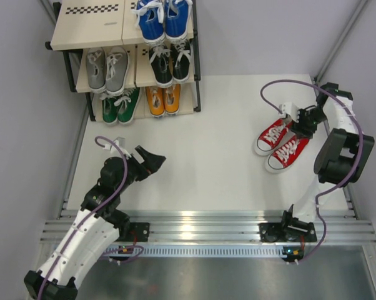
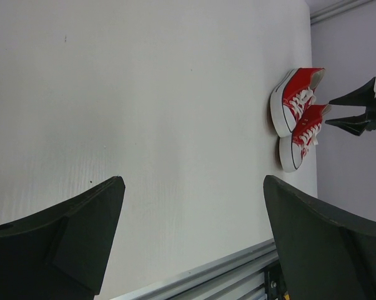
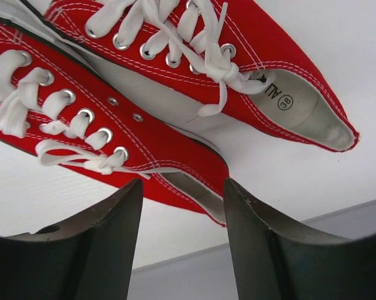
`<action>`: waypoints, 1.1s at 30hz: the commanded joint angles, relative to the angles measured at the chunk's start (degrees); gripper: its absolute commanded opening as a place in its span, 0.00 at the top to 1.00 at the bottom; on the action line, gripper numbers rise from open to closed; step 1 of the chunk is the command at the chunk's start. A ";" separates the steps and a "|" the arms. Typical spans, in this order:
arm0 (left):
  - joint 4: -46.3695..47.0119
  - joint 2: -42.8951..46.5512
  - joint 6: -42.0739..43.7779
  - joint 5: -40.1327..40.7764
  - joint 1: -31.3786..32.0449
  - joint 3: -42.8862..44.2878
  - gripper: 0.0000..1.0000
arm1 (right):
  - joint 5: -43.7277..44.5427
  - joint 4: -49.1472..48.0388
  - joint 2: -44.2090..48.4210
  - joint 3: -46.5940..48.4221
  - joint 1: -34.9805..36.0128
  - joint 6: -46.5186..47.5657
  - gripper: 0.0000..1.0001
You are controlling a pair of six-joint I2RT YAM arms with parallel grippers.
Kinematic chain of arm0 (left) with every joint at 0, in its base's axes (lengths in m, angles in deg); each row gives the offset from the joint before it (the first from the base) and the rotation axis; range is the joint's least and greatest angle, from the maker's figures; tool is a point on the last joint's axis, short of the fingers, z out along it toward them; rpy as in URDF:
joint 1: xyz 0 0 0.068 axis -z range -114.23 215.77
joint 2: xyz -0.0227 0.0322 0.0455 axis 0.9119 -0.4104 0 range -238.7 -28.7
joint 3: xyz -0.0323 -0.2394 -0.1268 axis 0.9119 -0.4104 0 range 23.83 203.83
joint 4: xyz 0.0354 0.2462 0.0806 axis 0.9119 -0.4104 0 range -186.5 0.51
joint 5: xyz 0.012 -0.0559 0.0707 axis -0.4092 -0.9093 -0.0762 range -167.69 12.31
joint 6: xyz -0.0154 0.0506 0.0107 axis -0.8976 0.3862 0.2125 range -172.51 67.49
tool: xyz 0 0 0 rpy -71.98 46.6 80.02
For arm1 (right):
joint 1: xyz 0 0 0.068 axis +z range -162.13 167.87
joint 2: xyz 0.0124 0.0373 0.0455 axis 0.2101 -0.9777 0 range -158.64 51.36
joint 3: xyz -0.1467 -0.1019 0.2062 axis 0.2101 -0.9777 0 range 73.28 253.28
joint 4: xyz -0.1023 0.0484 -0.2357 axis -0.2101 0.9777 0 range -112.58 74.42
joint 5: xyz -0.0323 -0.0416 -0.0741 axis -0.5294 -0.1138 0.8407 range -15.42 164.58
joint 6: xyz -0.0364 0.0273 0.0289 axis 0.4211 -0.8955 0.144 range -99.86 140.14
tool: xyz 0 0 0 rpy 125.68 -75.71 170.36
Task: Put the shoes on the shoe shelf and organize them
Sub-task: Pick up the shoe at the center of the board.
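Observation:
Two red shoes (image 1: pixel 280 144) lie side by side on the white table at the right, toes toward the near left. My right gripper (image 1: pixel 298 129) sits at their heels. In the right wrist view its jaws (image 3: pixel 182 184) stand partly apart around the heel of the nearer red shoe (image 3: pixel 175 156), with a gap still showing on the left. The shoe shelf (image 1: pixel 88 25) stands at the back left. It carries blue shoes (image 1: pixel 163 19) on top, grey (image 1: pixel 107 69) and black (image 1: pixel 170 62) in the middle, green (image 1: pixel 120 106) and orange (image 1: pixel 163 99) below. My left gripper (image 1: pixel 155 161) hovers open over bare table.
A metal rail (image 1: pixel 194 225) runs along the near table edge with both arm bases on it. Grey walls close in on the left and right. A purple cable (image 1: pixel 272 84) loops above the right arm.

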State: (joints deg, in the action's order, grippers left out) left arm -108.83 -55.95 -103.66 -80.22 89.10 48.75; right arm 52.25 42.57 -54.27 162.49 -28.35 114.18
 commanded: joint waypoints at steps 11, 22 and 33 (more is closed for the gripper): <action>2.72 0.70 -3.60 -0.02 -0.13 0.03 0.03 | 2.11 -10.56 -5.64 -5.09 2.43 2.20 0.59; 3.85 1.67 -8.78 -3.01 -0.13 -0.05 0.03 | -3.33 1.45 5.57 -9.67 1.38 4.66 1.00; 21.43 -4.30 -10.72 -12.06 -0.04 -1.29 0.02 | -14.84 4.94 19.58 -9.75 9.96 -26.44 1.00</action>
State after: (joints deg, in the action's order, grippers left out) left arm -98.45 -58.77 -113.54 -88.68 89.10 46.96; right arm 47.22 48.51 -37.26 151.60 -23.92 105.29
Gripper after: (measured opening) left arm 0.983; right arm 0.026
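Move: The nearer red shoe, nearest the bases, has its middle about 6 cm back, 8 cm to the left and 7 cm below the right hand, with its heel almost under the fingers. The other red shoe lies some 3 cm ahead and 13 cm to the left, at the same depth. From the left hand, the nearer shoe is roughly 60 cm to the right, 5 cm ahead and 15 cm lower. The right hand sinks 6 cm, pinches the nearer shoe's heel-end collar, then lifts it 10 cm, back and left. ##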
